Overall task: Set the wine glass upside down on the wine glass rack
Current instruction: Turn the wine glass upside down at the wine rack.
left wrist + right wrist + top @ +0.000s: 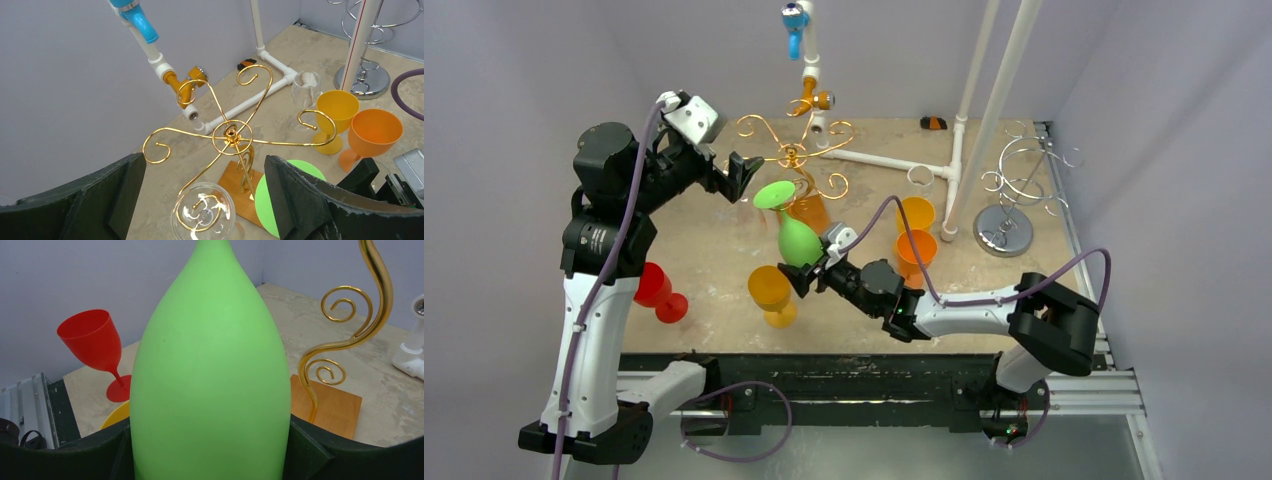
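Observation:
My right gripper (809, 270) is shut on the bowl of a green wine glass (797, 240), held upside down with its round foot on top. In the right wrist view the green bowl (210, 370) fills the space between my fingers. The foot sits just in front of the gold wine glass rack (794, 155), below its curled arms. My left gripper (734, 175) is open and empty, hovering left of the rack. In the left wrist view the rack (231, 134) lies between the fingers. A clear glass (202, 212) hangs on one arm, and the green foot (264, 202) shows beside the right finger.
A red glass (656, 290) stands at the left. A yellow-orange glass (771, 290) stands just left of my right gripper. Two orange glasses (916, 230) and a clear glass (919, 178) stand right of the rack. A silver rack (1014, 190) and a white pipe frame (984, 100) are at the back right.

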You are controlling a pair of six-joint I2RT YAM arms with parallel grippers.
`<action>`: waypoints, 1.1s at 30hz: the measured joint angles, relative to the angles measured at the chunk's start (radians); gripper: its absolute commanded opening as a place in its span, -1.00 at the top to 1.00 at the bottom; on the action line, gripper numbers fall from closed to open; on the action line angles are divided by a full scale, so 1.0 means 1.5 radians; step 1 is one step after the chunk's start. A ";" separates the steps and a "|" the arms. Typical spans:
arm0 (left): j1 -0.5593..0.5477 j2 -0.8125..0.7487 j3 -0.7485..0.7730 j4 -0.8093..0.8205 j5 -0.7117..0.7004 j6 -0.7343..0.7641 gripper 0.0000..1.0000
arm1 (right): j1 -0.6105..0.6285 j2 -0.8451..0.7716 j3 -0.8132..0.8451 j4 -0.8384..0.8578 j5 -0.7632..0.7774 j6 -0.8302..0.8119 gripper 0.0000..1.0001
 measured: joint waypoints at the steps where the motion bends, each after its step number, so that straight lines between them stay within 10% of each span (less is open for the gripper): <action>1: 0.000 0.000 0.000 0.000 0.000 0.000 -0.93 | 0.000 0.000 -0.004 0.008 0.000 0.000 -0.01; 16: 0.000 0.004 0.000 0.000 -0.004 0.000 -0.93 | 0.000 0.014 -0.021 0.045 0.058 0.024 -0.97; 33: 0.000 0.007 0.000 0.000 -0.005 0.001 -0.94 | 0.001 -0.081 -0.038 -0.069 0.076 0.047 -0.97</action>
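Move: The right hand still holds the green wine glass by its bowl, upside down. The rack's front hook is about 9 cm above this hand, 4 cm ahead and 1 cm left. The rack's crown lies 8 cm beyond the hook; the hanging clear glass is 8 cm ahead and 11 cm left of the hand, the yellow goblet 5 cm back, 7 cm left and 15 cm lower. From the left hand, the front hook is some 8 cm right, level, 12 cm below. The right fingers let go of the green glass's bowl: the hand first eases it about 1.5 cm forward and right at the front hook, turning some 5 degrees clockwise. Then the fingers spread fully as the hand sinks a good centimetre, and it backs off about 2 cm to the right and slightly towards its base, starting to rise. ##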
